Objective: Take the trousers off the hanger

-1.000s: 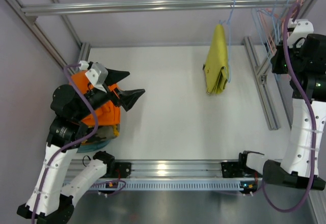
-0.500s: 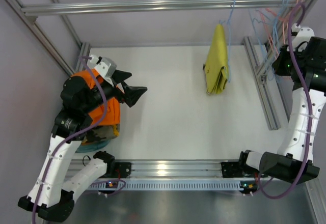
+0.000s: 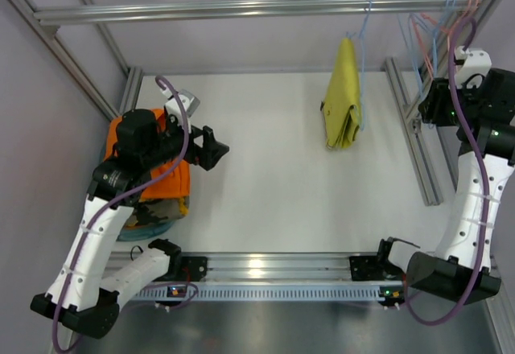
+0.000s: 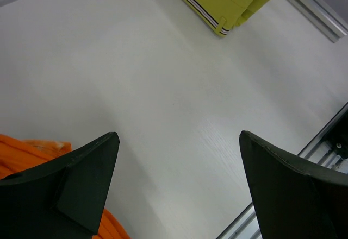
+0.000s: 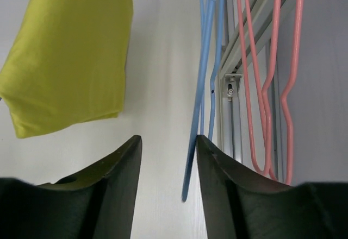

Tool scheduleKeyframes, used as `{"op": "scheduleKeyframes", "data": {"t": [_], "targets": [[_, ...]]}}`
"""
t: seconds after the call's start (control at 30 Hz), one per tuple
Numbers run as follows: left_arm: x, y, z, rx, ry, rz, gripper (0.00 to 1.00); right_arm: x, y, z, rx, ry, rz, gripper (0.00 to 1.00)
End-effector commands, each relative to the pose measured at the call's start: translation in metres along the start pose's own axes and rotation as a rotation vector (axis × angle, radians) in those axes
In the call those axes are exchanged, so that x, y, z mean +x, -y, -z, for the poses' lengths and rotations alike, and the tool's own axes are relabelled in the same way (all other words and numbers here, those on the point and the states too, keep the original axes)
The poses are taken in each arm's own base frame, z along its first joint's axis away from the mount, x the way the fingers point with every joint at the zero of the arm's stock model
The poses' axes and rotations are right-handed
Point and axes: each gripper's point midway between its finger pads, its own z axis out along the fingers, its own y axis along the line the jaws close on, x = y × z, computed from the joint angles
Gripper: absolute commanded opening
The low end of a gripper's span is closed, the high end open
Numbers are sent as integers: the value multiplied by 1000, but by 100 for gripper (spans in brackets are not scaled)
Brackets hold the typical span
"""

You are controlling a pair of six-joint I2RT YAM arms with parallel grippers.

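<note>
The orange trousers lie crumpled on a pile at the table's left edge, off any hanger. Their edge shows at the bottom left of the left wrist view. My left gripper is open and empty, just right of them above bare table. The light-blue hanger hangs empty on the rail at the far right among pink hangers. In the right wrist view its lower corner hangs between my right gripper's parted fingers, close to the right finger. My right gripper is open.
Yellow-green trousers hang on another light-blue hanger from the rail at the back middle, also in the right wrist view. Pink hangers hang right of the blue one. Other garments lie under the orange trousers.
My left arm has lifted and turned, its open gripper staying right of the orange trousers. My right gripper has shifted slightly down and left by the hangers, which have swung.
</note>
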Motion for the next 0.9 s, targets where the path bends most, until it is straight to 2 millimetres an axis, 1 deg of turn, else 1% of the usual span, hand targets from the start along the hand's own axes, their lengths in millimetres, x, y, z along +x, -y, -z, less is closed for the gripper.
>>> {"op": "scheduleKeyframes", "data": {"t": [0.0,0.03,0.07,0.1,0.13,0.17,0.2,0.23,0.27,0.3,0.33,0.4,0.43,0.5,0.53,0.57,0.6,0.63,0.7,0.73,0.8,0.83,0.87], "targets": [[9,-13,5,-75,-47,-6,98,-9,-5,22,1,56,25,48],[12,-14,5,-78,-57,-4,98,-8,-6,24,2,54,24,53],[18,-16,4,-81,-82,6,98,-9,-7,30,8,63,28,56],[23,-23,2,-104,-103,-12,98,-9,-7,33,14,67,32,59],[28,-28,1,-127,-123,-4,98,-8,-9,38,17,66,32,68],[37,-35,-2,-154,-157,8,98,-11,-8,45,37,81,37,73],[44,-47,-3,-212,-179,12,98,-12,-8,50,46,87,39,79],[50,-54,-3,-243,-200,20,98,-14,-7,56,63,87,38,90],[57,-60,-5,-267,-231,30,98,-16,-8,64,75,101,44,95],[63,-67,-3,-310,-256,37,98,-18,-8,69,86,108,48,99],[65,-70,-3,-325,-266,43,98,-23,-9,80,103,132,71,99],[67,-75,-1,-353,-278,44,98,-31,-12,96,115,172,102,99],[66,-75,0,-366,-270,75,98,-35,-17,105,106,204,124,99],[62,-76,4,-373,-253,78,98,-42,-27,117,78,241,159,99],[58,-75,5,-366,-244,76,98,-50,-40,126,20,277,187,99],[55,-74,7,-364,-236,78,98,-49,-49,128,-23,268,191,99],[52,-77,9,-371,-223,81,98,-56,-56,136,-53,288,199,99],[49,-78,11,-375,-214,84,98,-57,-70,135,-138,289,199,99],[40,-81,17,-394,-189,83,98,-58,-83,137,-212,294,194,99],[35,-82,20,-406,-180,80,98,-59,-94,139,-278,304,187,99],[29,-85,26,-420,-167,73,98,-58,-104,139,-339,308,180,99],[26,-84,28,-422,-160,68,98,-56,-112,139,-396,305,175,100],[20,-83,32,-426,-142,64,98,-53,-117,139,-424,301,170,99]]}}
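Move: From the right gripper, the yellow trousers hang about 19 cm to the left and 7 cm ahead, roughly 3 cm lower. The blue hanger just hung up is right at its fingers, its middle some 5 cm ahead, 1 cm right and 6 cm up; the pink hangers lie about 8 cm ahead, 6 cm right, 5 cm up. From the left gripper, those trousers are about 30 cm right, 14 cm ahead, a little lower; the orange trousers in the bin lie some 18 cm left, 4 cm ahead, 18 cm below. Finish opening the right gripper wide and back it off the blue hanger, about 10 cm back and 12 cm up, then swing it left, tipping up and turning counter-clockwise to face the yellow trousers. Meanwhile bring the open left gripper left and down towards the orange trousers, rising slightly at the end, turning counter-clockwise some 20 degrees. ##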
